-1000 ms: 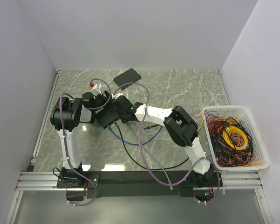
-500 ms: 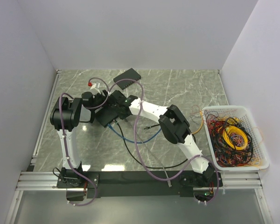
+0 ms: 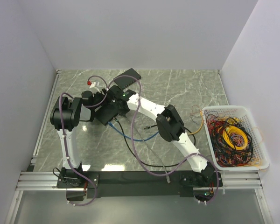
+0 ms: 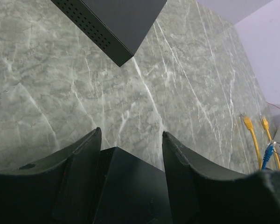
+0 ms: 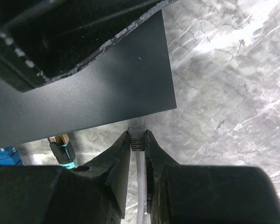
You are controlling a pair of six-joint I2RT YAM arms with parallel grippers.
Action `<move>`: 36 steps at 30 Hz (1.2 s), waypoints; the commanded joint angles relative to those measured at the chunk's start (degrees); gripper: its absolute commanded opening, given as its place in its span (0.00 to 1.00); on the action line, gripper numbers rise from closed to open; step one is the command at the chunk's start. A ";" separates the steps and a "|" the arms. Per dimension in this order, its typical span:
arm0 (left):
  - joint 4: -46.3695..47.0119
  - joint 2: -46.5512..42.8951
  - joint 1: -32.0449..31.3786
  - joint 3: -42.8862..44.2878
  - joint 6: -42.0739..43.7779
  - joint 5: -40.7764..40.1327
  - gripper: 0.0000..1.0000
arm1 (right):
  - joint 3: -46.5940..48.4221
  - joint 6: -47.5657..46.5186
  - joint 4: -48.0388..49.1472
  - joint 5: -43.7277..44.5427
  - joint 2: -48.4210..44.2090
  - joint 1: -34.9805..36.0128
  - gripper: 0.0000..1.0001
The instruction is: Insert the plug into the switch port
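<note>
The switch [image 4: 130,186], a small dark-grey box, sits between the fingers of my left gripper [image 4: 131,132], which is shut on its sides. In the top view it is at left centre [image 3: 108,114]. My right gripper [image 5: 137,135] is shut on the plug [image 5: 137,125], which has a clear tip with a grey ribbed boot on a pale cable. The tip meets the near edge of the switch [image 5: 93,88], whose port is hidden under that edge. Both grippers crowd together in the top view, so the plug is hidden there.
A flat black slab [image 3: 127,77] lies just beyond the grippers. A teal-booted plug [image 5: 63,151] sits at the switch's edge, left of my right fingers. Blue [image 3: 130,137] and black [image 3: 144,163] cables loop on the marble. Two yellow plugs [image 4: 247,123] lie far right. A white basket [image 3: 224,108] holds tangled cables.
My right arm has swung left and away from its base, carrying the plug up to the switch's edge. The left gripper has closed slightly on the switch.
</note>
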 commanded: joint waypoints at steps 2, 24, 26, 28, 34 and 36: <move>-10.05 3.15 -6.19 -4.00 -5.66 16.60 0.59 | 9.51 3.68 37.07 -7.65 3.69 -1.07 0.00; -7.93 0.78 -1.18 -4.70 -10.15 11.25 0.80 | -21.84 3.50 54.02 -12.93 -13.00 -2.12 0.54; -10.48 -0.36 -1.00 -3.91 -9.18 8.87 0.84 | -24.58 3.68 54.73 -12.31 -14.85 -2.12 0.58; -13.38 -1.50 -1.00 -2.42 -8.30 7.21 0.87 | -29.06 3.42 56.04 -11.53 -18.18 -2.21 0.65; -23.04 -3.88 -0.92 3.99 -6.01 1.76 0.99 | -37.07 3.06 56.05 -6.70 -26.63 -2.39 0.72; -26.64 -4.67 -0.92 7.76 -4.78 -1.67 1.00 | -38.99 3.68 54.73 -5.46 -29.86 -2.65 0.72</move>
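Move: My right hand still pinches the grey plug, whose nose is already in the switch port, about 1 cm ahead and 1 cm left of the fingertips. The switch's middle is some 7 cm left of this hand and about level fore and aft; the black plug sits roughly 3 cm left and 3 cm back, the blue plug 6 cm left and 4 cm back, all near fingertip height. From my left hand, at the switch's far end, that port is about 8 cm back, 5 cm right and 2 cm lower. I keep my right pinch on the grey plug while easing forward barely 1 cm, then spread the fingers, shift about 2 cm left and lift quickly some 7 cm straight off the plug, rolling the hand's left side up about 30 degrees. Meanwhile I open my left fingers wide around the switch's far end and raise that hand about 1.5 cm. ##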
